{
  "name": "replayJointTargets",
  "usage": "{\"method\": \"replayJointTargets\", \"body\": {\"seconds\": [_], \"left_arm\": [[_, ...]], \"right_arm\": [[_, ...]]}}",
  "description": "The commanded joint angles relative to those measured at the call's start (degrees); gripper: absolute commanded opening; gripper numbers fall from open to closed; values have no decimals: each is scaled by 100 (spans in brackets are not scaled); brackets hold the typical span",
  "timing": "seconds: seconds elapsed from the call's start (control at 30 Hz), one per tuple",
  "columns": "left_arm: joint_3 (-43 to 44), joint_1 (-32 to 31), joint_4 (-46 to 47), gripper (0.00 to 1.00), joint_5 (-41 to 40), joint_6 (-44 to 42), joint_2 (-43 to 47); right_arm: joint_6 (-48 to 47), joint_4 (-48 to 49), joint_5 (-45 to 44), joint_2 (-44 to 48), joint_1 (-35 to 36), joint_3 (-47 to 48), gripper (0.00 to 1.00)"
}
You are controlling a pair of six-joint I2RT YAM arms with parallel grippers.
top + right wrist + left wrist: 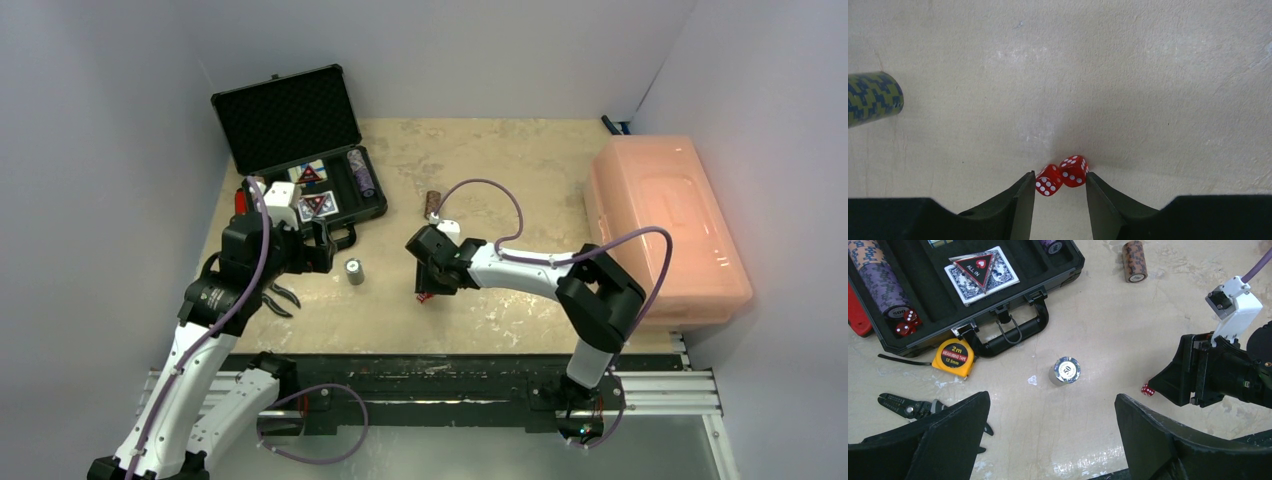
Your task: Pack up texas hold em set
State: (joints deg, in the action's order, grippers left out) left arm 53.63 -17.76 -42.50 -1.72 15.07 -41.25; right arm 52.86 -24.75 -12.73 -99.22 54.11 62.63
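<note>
The black case (285, 120) lies open at the back left. In it are card decks (980, 272), a purple chip stack (880, 282) and two red dice (905, 322). One chip stack (1066, 371) stands upright on the table, and a brown one (1134, 260) lies on its side farther back. My right gripper (1060, 180) is down at the table with two red dice (1074, 171) side by side between its part-open fingertips, not yet gripped, the left die tilted. My left gripper (1050, 405) hovers wide open and empty, near the upright stack.
A yellow tape measure (953, 357) lies against the case's handle. Black-handled pliers (908, 407) lie left of my left gripper. A large translucent pink bin (665, 225) takes up the right side. A lying chip stack (873, 97) shows at the left of the right wrist view.
</note>
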Motion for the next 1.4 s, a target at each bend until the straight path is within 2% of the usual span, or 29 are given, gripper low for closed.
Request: {"method": "replayJointTargets", "body": {"seconds": [0.0, 0.47, 1.0, 1.07, 1.3, 1.37], "left_arm": [[0, -43, 218, 96, 65, -169, 30], [1, -79, 220, 95, 101, -180, 21], [6, -79, 219, 95, 136, -180, -5], [7, -79, 225, 95, 141, -188, -5], [8, -79, 221, 95, 141, -188, -23], [12, -79, 227, 95, 141, -190, -38]], "right_arm": [[17, -87, -369, -74, 23, 224, 44], [137, -247, -565, -282, 21, 106, 34], [58, -302, -399, -291, 30, 85, 34], [43, -291, -373, -291, 32, 75, 30], [-12, -301, -353, -228, 39, 51, 1], [-21, -318, -365, -185, 39, 57, 0]]}}
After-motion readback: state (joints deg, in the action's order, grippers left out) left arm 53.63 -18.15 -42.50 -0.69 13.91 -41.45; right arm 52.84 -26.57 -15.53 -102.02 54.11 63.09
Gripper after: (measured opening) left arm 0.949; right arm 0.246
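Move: Just below the right hand's fingertips lie two red dice side by side. The right-hand one, the one to take, is about 1 cm to its right, 2 cm down and level fore and aft; the other is about 1 cm left and 1 cm back. The silver chip stack stands some 15 cm left and 4 cm farther out, the brown chip stack roughly 21 cm ahead and 1 cm right. From the left hand, the right-hand die lies about 21 cm right and 22 cm down. Sinking about 2 cm while shifting roughly 1 cm to its right, the right hand rolls some 5 degrees, left side down, and narrows its fingers, so that the left finger comes down between the dice instead of outside both. It then stays put, and the fingers close the rest of the way to pinch the right-hand die by its sides. ##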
